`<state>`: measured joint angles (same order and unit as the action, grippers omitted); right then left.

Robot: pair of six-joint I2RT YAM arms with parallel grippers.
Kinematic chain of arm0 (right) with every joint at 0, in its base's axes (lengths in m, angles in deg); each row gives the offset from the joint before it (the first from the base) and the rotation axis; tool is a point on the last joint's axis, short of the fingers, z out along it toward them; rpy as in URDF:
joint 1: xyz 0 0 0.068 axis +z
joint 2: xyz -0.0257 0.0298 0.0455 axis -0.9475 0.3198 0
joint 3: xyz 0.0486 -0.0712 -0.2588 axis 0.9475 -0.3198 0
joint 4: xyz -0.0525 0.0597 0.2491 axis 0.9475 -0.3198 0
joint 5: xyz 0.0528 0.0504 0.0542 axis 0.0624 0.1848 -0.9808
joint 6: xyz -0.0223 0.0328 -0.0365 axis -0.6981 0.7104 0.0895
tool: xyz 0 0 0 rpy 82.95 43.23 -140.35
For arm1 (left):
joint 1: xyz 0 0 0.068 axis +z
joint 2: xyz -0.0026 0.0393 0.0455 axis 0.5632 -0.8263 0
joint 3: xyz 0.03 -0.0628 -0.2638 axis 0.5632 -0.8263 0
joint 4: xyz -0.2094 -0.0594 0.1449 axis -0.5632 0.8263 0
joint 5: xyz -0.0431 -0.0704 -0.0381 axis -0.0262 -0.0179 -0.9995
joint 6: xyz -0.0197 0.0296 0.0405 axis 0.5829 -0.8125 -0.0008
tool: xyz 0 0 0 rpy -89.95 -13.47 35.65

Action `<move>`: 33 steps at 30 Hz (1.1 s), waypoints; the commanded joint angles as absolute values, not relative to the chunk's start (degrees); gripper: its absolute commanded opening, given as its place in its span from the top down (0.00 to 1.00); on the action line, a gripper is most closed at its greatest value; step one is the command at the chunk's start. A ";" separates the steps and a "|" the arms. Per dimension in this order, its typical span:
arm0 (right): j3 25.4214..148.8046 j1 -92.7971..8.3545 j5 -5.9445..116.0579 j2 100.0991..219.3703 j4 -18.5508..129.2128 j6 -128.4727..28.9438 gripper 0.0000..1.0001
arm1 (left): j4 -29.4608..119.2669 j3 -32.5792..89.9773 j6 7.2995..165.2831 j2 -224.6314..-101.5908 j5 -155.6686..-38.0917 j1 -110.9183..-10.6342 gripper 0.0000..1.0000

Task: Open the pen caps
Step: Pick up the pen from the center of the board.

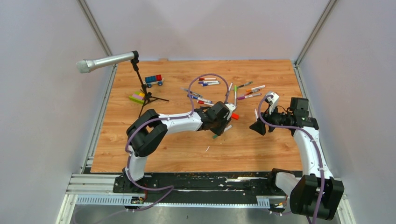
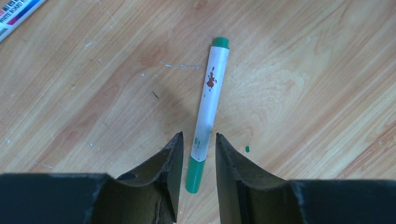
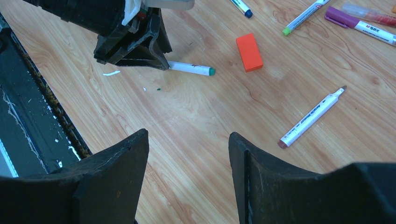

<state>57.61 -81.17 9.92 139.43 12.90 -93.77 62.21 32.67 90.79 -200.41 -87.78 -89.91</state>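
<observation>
A green pen (image 2: pixel 210 102) with a white barrel lies flat on the wooden table, its green cap (image 2: pixel 194 173) at the near end. My left gripper (image 2: pixel 198 135) is down over it, a finger on each side of the cap end, with a narrow gap left on both sides. The right wrist view shows the same pen (image 3: pixel 190 68) sticking out from under the left gripper (image 3: pixel 135 46). My right gripper (image 3: pixel 188 135) hovers open above bare wood with nothing between its fingers. Several more pens (image 1: pixel 210 83) lie scattered at the back of the table.
An orange-red block (image 3: pixel 249 52) lies just beyond the green pen. An uncapped brown-ended pen (image 3: pixel 310 117) lies to the right of it. A grey microphone (image 1: pixel 105 61) on a black tripod (image 1: pixel 144 93) and toy bricks (image 1: pixel 154 80) stand at the back left.
</observation>
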 commanded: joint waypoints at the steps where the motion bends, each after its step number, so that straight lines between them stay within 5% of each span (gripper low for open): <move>1: 59.77 -81.45 9.17 139.38 13.30 -94.60 0.36 | 63.63 35.79 89.39 -202.09 -86.66 -90.53 0.62; 24: 59.82 -81.43 9.00 139.30 13.12 -94.56 0.36 | 86.80 51.17 84.80 -212.97 -83.14 -92.31 0.71; 30: 59.91 -81.46 8.72 139.25 13.01 -94.50 0.36 | 83.99 50.10 84.73 -212.15 -83.06 -92.33 0.99; 33: 59.93 -81.46 8.36 139.22 12.82 -94.59 0.36 | 80.48 48.04 85.00 -208.58 -83.27 -92.36 1.00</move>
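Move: The green marker's middle lies about 2 cm below the left hand, some 2 cm to its right and 1 cm ahead, with its cap end nearest the fingers. The orange block stands about 9 cm ahead and 8 cm right of that hand, the blue-capped marker some 14 cm ahead and 3 cm left. From the idle right hand, the green marker lies about 17 cm left, 2 cm back and 13 cm below. The left hand sinks about 1.5 cm, tilts some 15 degrees, and pinches the green marker near its cap. ##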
